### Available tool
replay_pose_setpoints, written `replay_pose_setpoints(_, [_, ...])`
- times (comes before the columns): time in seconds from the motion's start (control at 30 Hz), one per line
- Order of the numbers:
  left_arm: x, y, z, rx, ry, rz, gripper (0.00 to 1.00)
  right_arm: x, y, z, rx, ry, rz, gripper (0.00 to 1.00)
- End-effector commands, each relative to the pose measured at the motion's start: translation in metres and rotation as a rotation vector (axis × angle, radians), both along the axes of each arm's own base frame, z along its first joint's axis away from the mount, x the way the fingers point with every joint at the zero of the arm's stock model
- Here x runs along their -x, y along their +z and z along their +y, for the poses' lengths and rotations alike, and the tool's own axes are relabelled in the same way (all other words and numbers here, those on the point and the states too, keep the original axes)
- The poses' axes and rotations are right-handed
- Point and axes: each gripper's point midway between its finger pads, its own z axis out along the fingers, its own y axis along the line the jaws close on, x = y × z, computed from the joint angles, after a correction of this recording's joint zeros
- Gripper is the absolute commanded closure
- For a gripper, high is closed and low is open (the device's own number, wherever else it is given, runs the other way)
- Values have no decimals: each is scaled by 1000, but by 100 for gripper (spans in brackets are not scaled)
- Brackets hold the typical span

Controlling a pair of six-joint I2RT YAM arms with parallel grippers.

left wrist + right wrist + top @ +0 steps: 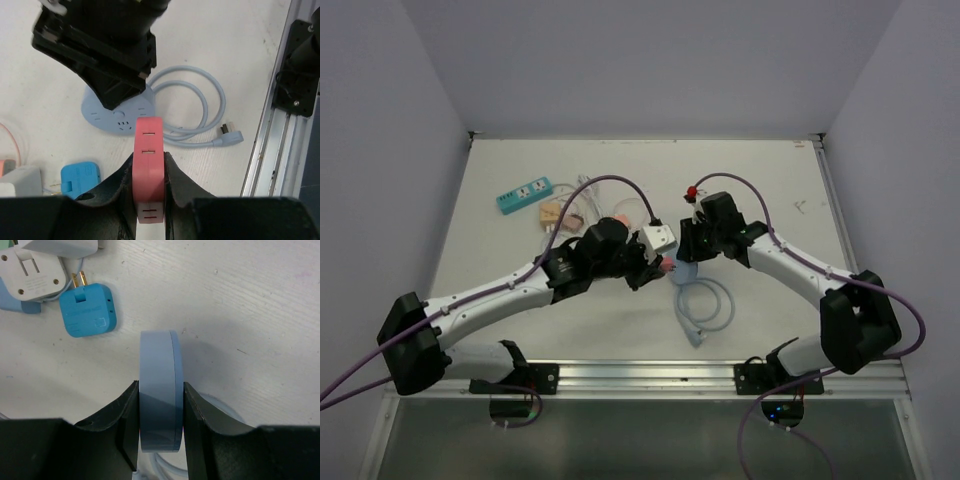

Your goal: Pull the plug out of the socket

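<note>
A pink-red plug (148, 160) with slots along its edge sits between the fingers of my left gripper (149, 156), which is shut on its two flat sides. It is clear of the round light-blue socket (107, 117). My right gripper (160, 386) is shut on that socket (159, 390), clamping the disc edge-on. In the top view the two grippers meet at mid-table, left gripper (655, 265) beside right gripper (690, 250), with the plug (667, 265) between them.
The socket's light-blue cord (705, 305) coils toward the near edge, ending in its own plug (231, 134). A blue adapter (88, 310) and a white adapter (32, 275) lie close by. A teal power strip (524, 194) lies far left. The metal rail (285, 125) borders the near edge.
</note>
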Motion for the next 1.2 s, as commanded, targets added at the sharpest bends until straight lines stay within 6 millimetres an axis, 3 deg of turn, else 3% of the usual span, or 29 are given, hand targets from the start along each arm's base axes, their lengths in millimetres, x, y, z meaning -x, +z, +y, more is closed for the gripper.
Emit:
replay_pose_setpoints(0.0, [4,44,4,69,-11,-46,100,-9,15,1,1,8,-54,100])
replay_pose_setpoints(0.07, [-8,47,15,71,73,-61,100,-11,25,4,-34,3,-72,100])
replay_pose_setpoints(0.13, [-26,36,33,64,212,-14,100,-13,30,2,-61,-21,-75,100])
replay_pose_setpoints(0.2, [-52,20,60,50,360,39,100,-16,36,-3,-96,-50,-87,100])
replay_pose_setpoints(0.3, [-82,-5,99,38,596,135,89,-20,39,-11,-189,-107,-73,100])
replay_pose_setpoints(0.5, [-115,-48,153,115,870,295,83,-21,42,-13,-246,-127,-78,100])
replay_pose_setpoints(0.8, [-137,-79,182,252,983,421,56,-25,30,-21,-290,-205,-61,100])
replay_pose_setpoints(1.0, [-137,-77,189,323,990,454,36,-28,14,-14,-332,-233,-9,100])
replay_pose_setpoints(1.13, [-137,-56,201,329,1028,401,20,-39,12,-19,-350,-277,-27,100])
replay_pose_setpoints(1.17, [-137,-39,204,345,1035,368,18,-42,11,-21,-351,-288,-27,100])
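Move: The left hand already holds the red plug, pulled clear of the round grey strip. The free spot it is taken to lies roughly 23 cm left, 8 cm ahead and 16 cm below. The small blue plug is beside that spot, some 6 cm to its right, and the flat teal plug about 16 cm to its right and 3 cm farther out. From the right hand, the spot is about 27 cm left, 2 cm back and 8 cm below. The left fingers keep the red plug pinched, then let go of it just left of the blue plug: a rise of about 4 cm, then a sweep left and forward while sinking, turning some 60 degrees counter-clockwise and tipping down. The right hand keeps its hold on the grey strip, shifting it slightly right and forward and rolling it. ##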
